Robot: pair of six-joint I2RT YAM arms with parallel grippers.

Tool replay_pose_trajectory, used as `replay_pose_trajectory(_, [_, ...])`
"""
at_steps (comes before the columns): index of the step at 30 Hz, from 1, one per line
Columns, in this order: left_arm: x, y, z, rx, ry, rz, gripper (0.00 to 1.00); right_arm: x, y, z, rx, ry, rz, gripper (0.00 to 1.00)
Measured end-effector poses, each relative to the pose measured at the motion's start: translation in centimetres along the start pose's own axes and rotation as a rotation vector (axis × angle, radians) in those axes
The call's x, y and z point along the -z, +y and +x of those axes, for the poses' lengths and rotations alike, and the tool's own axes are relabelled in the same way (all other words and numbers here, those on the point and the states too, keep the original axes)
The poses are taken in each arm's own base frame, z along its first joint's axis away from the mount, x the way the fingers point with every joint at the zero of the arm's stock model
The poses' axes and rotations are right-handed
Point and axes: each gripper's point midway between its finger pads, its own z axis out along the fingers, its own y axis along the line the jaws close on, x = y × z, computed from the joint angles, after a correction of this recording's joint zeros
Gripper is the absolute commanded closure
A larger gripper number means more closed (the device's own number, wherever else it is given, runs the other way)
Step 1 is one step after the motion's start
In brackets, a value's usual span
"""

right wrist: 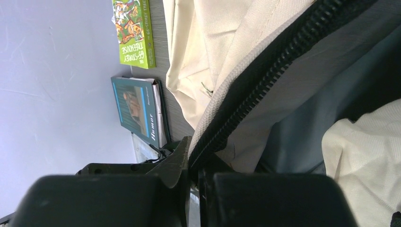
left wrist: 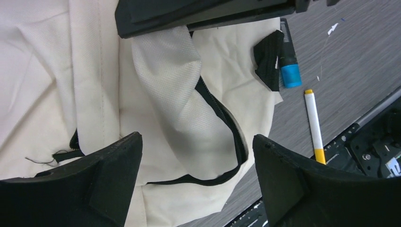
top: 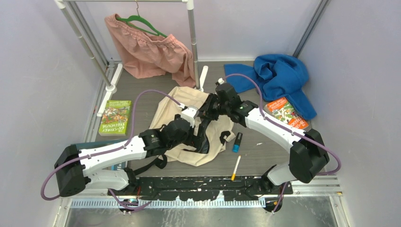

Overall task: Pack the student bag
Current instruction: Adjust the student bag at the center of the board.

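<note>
The cream student bag [top: 171, 108] lies mid-table with its black zipper line open. My right gripper [top: 208, 111] is shut on the bag's zipper edge [right wrist: 265, 80] and holds it up; the jaws [right wrist: 195, 163] pinch the black teeth and cream trim. The grey lining of the bag [right wrist: 302, 123] shows behind them. My left gripper [top: 198, 138] hovers open and empty over the bag's front. In the left wrist view [left wrist: 198, 156] its fingers straddle the open zipper mouth [left wrist: 227, 127] without touching the bag [left wrist: 56, 71].
A blue marker [top: 237, 142] and a white pen with yellow ends [top: 235, 167] lie right of the bag. A green book [top: 115, 117] lies left, a teal book [right wrist: 137, 109] near the left arm, an orange book [top: 287, 112] right. A blue fleece [top: 279, 78] and a pink garment [top: 149, 49] on a rack lie behind.
</note>
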Motion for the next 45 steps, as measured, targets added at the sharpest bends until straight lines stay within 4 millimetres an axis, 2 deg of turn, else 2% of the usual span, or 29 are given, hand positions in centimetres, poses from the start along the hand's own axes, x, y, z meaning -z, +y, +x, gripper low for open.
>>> replay_pose_trajectory(6, [-0.3, 0.8, -0.1, 0.002, -0.012, -0.048, 0.29, 0.3, 0.2, -0.1, 0.002, -0.008, -0.006, 0.99])
replay_pose_trajectory(13, [-0.6, 1.3, -0.1, 0.006, -0.019, -0.08, 0.57, 0.7, 0.7, -0.2, 0.006, -0.015, -0.019, 0.99])
replay_pose_trajectory(15, [-0.6, 1.4, -0.1, 0.005, -0.018, -0.087, 0.69, 0.7, 0.7, -0.2, 0.006, -0.015, -0.02, 0.99])
replay_pose_trajectory(17, [-0.6, 1.6, 0.1, 0.01, -0.015, -0.095, 0.95, 0.7, 0.7, -0.2, 0.005, -0.015, -0.019, 0.99])
replay_pose_trajectory(18, [-0.6, 1.7, 0.1, 0.011, -0.015, -0.102, 1.0, 0.7, 0.7, -0.2, 0.004, -0.015, -0.019, 0.99])
replay_pose_trajectory(20, [-0.5, 2.0, 0.2, 0.012, -0.012, -0.12, 1.0, 0.7, 0.7, -0.2, 0.004, -0.014, -0.019, 0.96])
replay_pose_trajectory(24, [0.4, 2.8, 0.0, -0.003, 0.002, -0.145, 1.0, 0.8, 0.5, -0.1, 0.011, -0.013, -0.012, 0.66])
replay_pose_trajectory(28, [2.3, 3.9, -2.0, 0.024, -0.043, -0.148, 1.0, 2.1, 0.2, -0.7, 0.067, -0.046, 0.044, 0.53])
replay_pose_trajectory(32, [4.4, 5.5, -4.3, 0.081, -0.113, -0.153, 1.0, 5.3, 1.0, -3.4, 0.18, -0.179, 0.112, 0.36])
replay_pose_trajectory(36, [6.0, 6.8, -5.9, 0.113, -0.16, -0.169, 1.0, 10.6, 1.7, -7.0, 0.288, -0.379, 0.178, 0.32])
replay_pose_trajectory(40, [6.6, 7.5, -6.3, 0.128, -0.173, -0.183, 1.0, 14.9, 0.5, -8.9, 0.332, -0.513, 0.271, 0.29])
replay_pose_trajectory(43, [6.5, 7.7, -5.8, 0.132, -0.153, -0.19, 1.0, 15.9, -1.2, -9.2, 0.337, -0.536, 0.341, 0.28])
replay_pose_trajectory(44, [6.4, 7.6, -5.6, 0.132, -0.143, -0.188, 0.89, 15.9, -1.9, -9.2, 0.336, -0.534, 0.362, 0.28])
replay_pose_trajectory(45, [6.3, 7.6, -5.4, 0.131, -0.133, -0.188, 0.71, 15.7, -2.6, -8.9, 0.336, -0.525, 0.384, 0.28])
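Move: The student bag's loose flap edge is almost between the left hand's open fingers, about 1 cm ahead, 1 cm left and 1 cm below them. From that hand, the black strap tab is some 4 cm ahead and 16 cm right, and the blue highlighter 3 cm ahead and 22 cm right, both roughly 10 cm lower. The right hand already pinches the bag's zip rim between its fingertips; the left hand's flap edge is about 10 cm back, 4 cm left and 4 cm below it. The left fingers pinch the flap edge, closing fully as the hand eases a little forward and down, while the right hand keeps its grip on the zip rim, barely rising. Then the right fingers let go and that hand swings right about 15 cm and up 10 cm, turning clockwise as it leaves the bag. The left hand draws the pinched flap left about 8 cm, up and slightly forward. ##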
